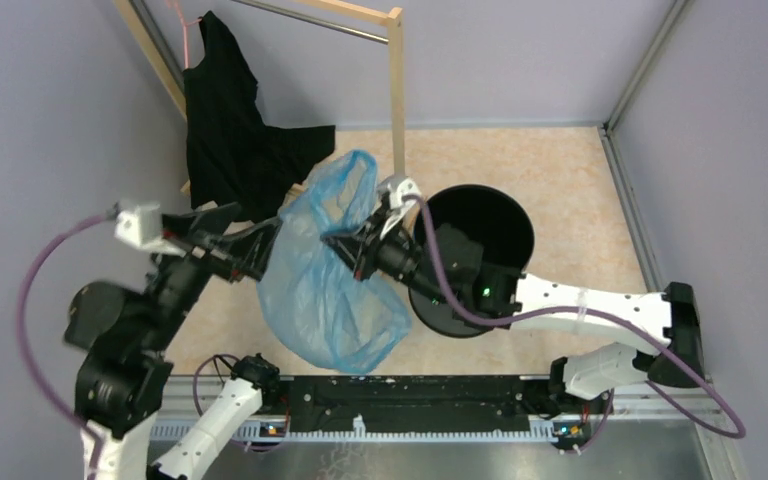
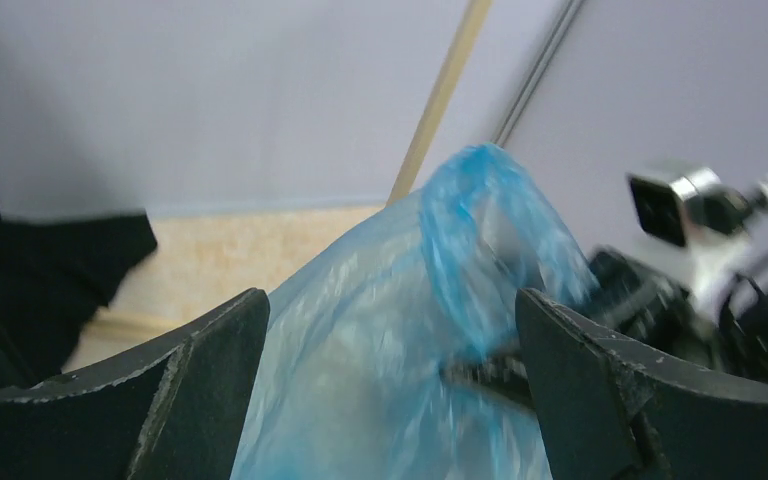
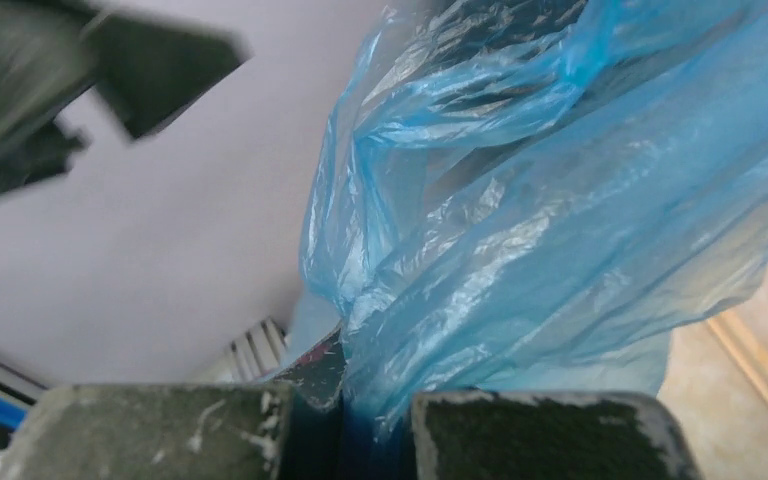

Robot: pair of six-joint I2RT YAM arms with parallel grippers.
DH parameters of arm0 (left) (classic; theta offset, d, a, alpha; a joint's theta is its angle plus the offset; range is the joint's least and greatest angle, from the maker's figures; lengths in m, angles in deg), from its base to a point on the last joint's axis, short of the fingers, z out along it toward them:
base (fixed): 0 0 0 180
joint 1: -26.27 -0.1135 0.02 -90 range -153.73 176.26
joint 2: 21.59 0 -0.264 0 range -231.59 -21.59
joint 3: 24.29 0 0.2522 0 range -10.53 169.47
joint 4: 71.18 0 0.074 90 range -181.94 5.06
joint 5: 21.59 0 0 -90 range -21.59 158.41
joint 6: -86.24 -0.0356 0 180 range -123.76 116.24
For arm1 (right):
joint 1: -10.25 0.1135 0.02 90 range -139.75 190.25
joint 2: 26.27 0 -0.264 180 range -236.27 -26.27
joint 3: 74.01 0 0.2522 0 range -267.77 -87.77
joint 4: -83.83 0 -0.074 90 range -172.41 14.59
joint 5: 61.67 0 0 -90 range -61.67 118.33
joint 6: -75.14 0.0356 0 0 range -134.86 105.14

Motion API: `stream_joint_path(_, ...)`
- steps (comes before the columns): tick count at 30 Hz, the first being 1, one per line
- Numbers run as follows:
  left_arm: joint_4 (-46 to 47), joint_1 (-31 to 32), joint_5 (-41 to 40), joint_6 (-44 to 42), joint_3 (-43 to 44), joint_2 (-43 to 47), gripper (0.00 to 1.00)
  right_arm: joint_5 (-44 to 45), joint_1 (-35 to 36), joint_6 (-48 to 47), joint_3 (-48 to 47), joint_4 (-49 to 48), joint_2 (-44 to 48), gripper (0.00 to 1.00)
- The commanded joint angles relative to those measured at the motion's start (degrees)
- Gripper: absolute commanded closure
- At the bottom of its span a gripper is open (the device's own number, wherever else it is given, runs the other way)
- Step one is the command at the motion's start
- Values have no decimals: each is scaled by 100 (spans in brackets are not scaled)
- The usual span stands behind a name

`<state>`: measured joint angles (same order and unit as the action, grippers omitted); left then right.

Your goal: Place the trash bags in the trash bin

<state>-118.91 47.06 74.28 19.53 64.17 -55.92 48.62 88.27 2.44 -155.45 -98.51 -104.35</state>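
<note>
The light-blue trash bag hangs crumpled in the air between my two grippers, left of the trash bin, a dark cylinder with its mouth open. My right gripper is shut on a fold of the bag; in the right wrist view the film runs down into the narrow gap of the gripper. My left gripper is at the bag's left side. In the left wrist view it stands wide open with the bag between the fingers, not pinched.
A black garment hangs from a wooden rack at the back left, close behind the bag. Purple-grey walls enclose the floor on three sides. The right arm reaches over the bin's mouth. The left gripper's blurred fingers show in the right wrist view.
</note>
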Motion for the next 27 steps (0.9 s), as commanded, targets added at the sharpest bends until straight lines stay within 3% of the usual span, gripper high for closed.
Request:
stream_joint_path(1,501,5,267,-839,229,601,1,-956,-432,175,-875,790,274,100)
stream_joint_path(5,398,16,-296,-920,135,743,1,-70,-498,-421,-2617,2976,345,100)
stream_joint_path(7,341,27,-381,-916,73,699,1,353,-497,-926,-2946,3702,590,100)
stream_joint_path(11,413,27,-401,-609,-163,641,1,804,-498,-1407,-2217,3941,1883,100)
stream_joint_path(16,617,26,-250,-245,-358,461,1,2191,-495,-1516,-1814,4702,2839,100)
stream_joint_path(21,1021,23,736,187,-441,60,1,3043,-498,-1918,-1661,5188,3216,100)
stream_joint_path(27,2107,27,2344,1021,-982,-593,7,2932,-496,-2222,-1155,5385,3523,100)
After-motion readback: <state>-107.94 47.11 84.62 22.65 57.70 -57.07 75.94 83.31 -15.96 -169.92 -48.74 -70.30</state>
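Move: The trash bag hangs from the right hand's shut fingers, and the trash bin it is bound for stands about 20 cm to that hand's right, 5 cm ahead and some 24 cm below. The rack post stands about 9 cm right and 22 cm ahead of the hand, roughly 10 cm lower; the black shirt some 20 cm left and 28 cm ahead, about 12 cm lower. From the open left hand the bag is around 11 cm right, 3 cm ahead and 15 cm below. The trash bag, still pinched by the right hand, is whisked up about 14 cm, then swept some 30 cm to the right over the trash bin and past its middle, sinking about 5 cm at the end, while the wrist turns roughly 35 degrees clockwise. The left hand, fingers kept wide open, jerks back and up about 6 cm, returns, then edges right. ##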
